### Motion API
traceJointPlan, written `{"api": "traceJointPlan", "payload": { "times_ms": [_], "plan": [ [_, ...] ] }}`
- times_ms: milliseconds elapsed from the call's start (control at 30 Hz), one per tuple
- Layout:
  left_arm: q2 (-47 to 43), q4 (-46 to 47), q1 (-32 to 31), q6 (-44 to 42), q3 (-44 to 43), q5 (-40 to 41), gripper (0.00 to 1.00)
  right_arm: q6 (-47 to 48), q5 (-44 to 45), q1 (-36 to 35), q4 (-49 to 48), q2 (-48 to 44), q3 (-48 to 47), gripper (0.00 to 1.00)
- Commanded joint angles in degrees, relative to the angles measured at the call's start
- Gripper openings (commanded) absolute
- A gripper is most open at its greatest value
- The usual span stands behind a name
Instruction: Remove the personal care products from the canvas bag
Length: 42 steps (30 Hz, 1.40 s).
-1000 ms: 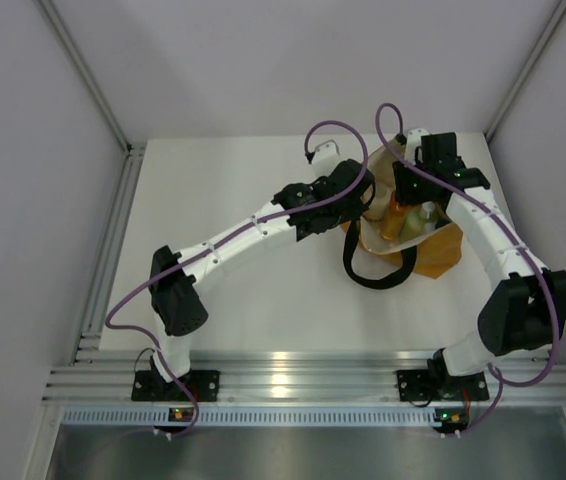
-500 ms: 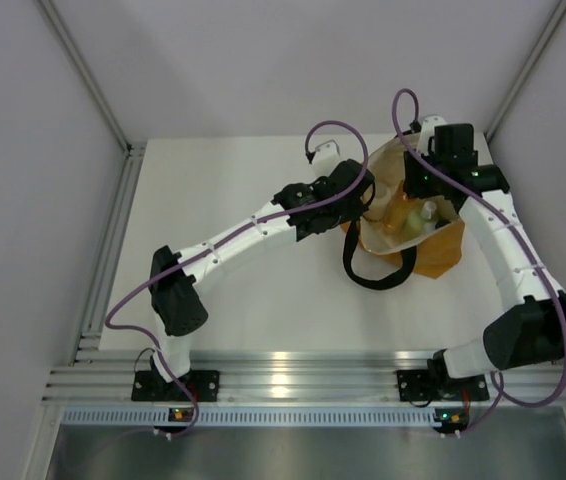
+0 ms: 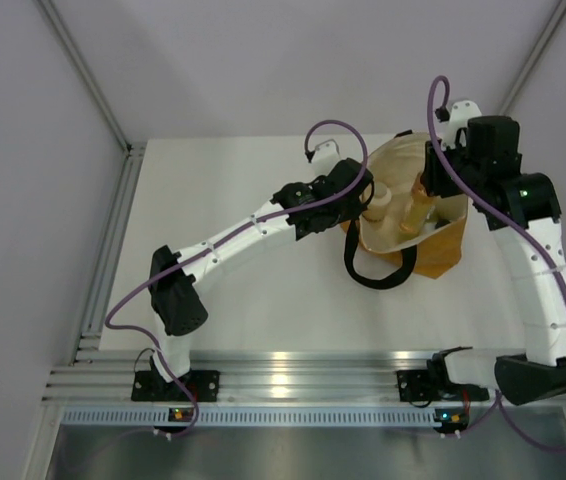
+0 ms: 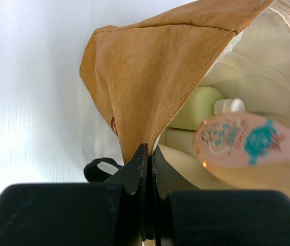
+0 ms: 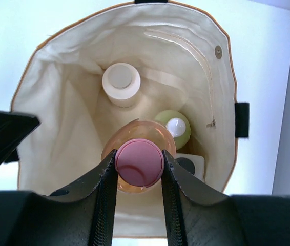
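Note:
The mustard canvas bag (image 3: 439, 252) stands open at the table's right rear. My left gripper (image 3: 367, 207) is shut on its left rim, pinching the fabric (image 4: 155, 66) between the tips (image 4: 149, 151). My right gripper (image 5: 139, 163) is shut on the pink cap of the orange bottle (image 3: 415, 212), which hangs tilted over the bag's mouth. Its base (image 4: 247, 141) shows in the left wrist view. Down in the bag's cream lining (image 5: 58, 102) are the cream round jar (image 5: 121, 82), the pale green bottle (image 5: 165, 117) and the white squarish bottle (image 5: 199, 163) with a dark cap.
A black loop handle (image 3: 378, 275) lies on the white table (image 3: 233, 300) in front of the bag. Grey walls close in the back and both sides. An aluminium rail (image 3: 293, 380) runs along the near edge by the arm bases.
My right gripper has risen with the orange bottle, drawing it up from among the other containers. The left gripper and the bag rim have stayed put.

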<state>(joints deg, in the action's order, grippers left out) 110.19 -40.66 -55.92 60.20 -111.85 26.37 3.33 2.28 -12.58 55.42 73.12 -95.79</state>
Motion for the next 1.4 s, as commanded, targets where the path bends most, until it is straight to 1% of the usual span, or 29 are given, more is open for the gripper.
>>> {"api": "traceJointPlan", "payload": {
  "times_ms": [0, 333, 600, 767, 1000, 1267, 1367],
  "plan": [
    [0.02, 0.67, 0.20, -0.97, -1.09, -0.09, 0.00, -0.17, 0.70, -1.66, -1.54, -6.49, -5.90, 0.00],
    [0.64, 0.67, 0.11, -2.20, -1.35, -0.88, 0.00, -0.43, -1.93, -3.06, 0.48, -11.68, -8.97, 0.00],
    [0.90, 0.67, 0.11, -2.81, -2.05, -1.23, 0.00, -1.75, -10.53, -2.98, 0.57, -13.00, -13.89, 0.00],
    [0.81, 0.67, 0.11, -3.08, -2.05, -1.50, 0.00, -1.84, -15.55, -2.98, 0.48, -13.79, -14.51, 0.00],
    [0.99, 0.67, 0.11, -3.60, -2.40, -2.11, 0.00, -0.35, -25.83, -3.07, -0.13, -15.46, -10.84, 0.00],
    [1.08, 0.67, 0.20, -4.22, -2.76, -2.64, 0.00, 0.27, -29.88, -3.15, -2.24, -19.42, -3.36, 0.00],
    [1.43, 0.67, 0.29, -4.48, -3.02, -2.81, 0.00, 1.06, -32.85, -3.24, -4.26, -21.44, 0.94, 0.00]
  ]
}}
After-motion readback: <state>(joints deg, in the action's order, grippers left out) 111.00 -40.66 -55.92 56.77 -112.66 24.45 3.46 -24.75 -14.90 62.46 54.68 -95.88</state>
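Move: The right hand already holds the orange bottle by its pink cap over the bag's mouth. Clear table by the bag's near-left side lies roughly 11 cm back, 14 cm left and 33 cm below it. Inside the bag, some 27 cm below, stand the cream bottle, 9 cm ahead and 8 cm left, and the green bottle, 4 cm ahead and 5 cm right. From the left hand, that clear table is about 12 cm back, 2 cm left and 25 cm down. Back towards its base by about 14 cm, rising some 10 cm as it goes, the right arm carries the orange bottle over the bag's near rim; in the second half it swings 6 cm left, turns about 25 degrees counter-clockwise with its left side lifting, and starts to sink. Its fingers keep their pinch on the pink cap, while the left hand stays put, still pinching the bag's left rim. ##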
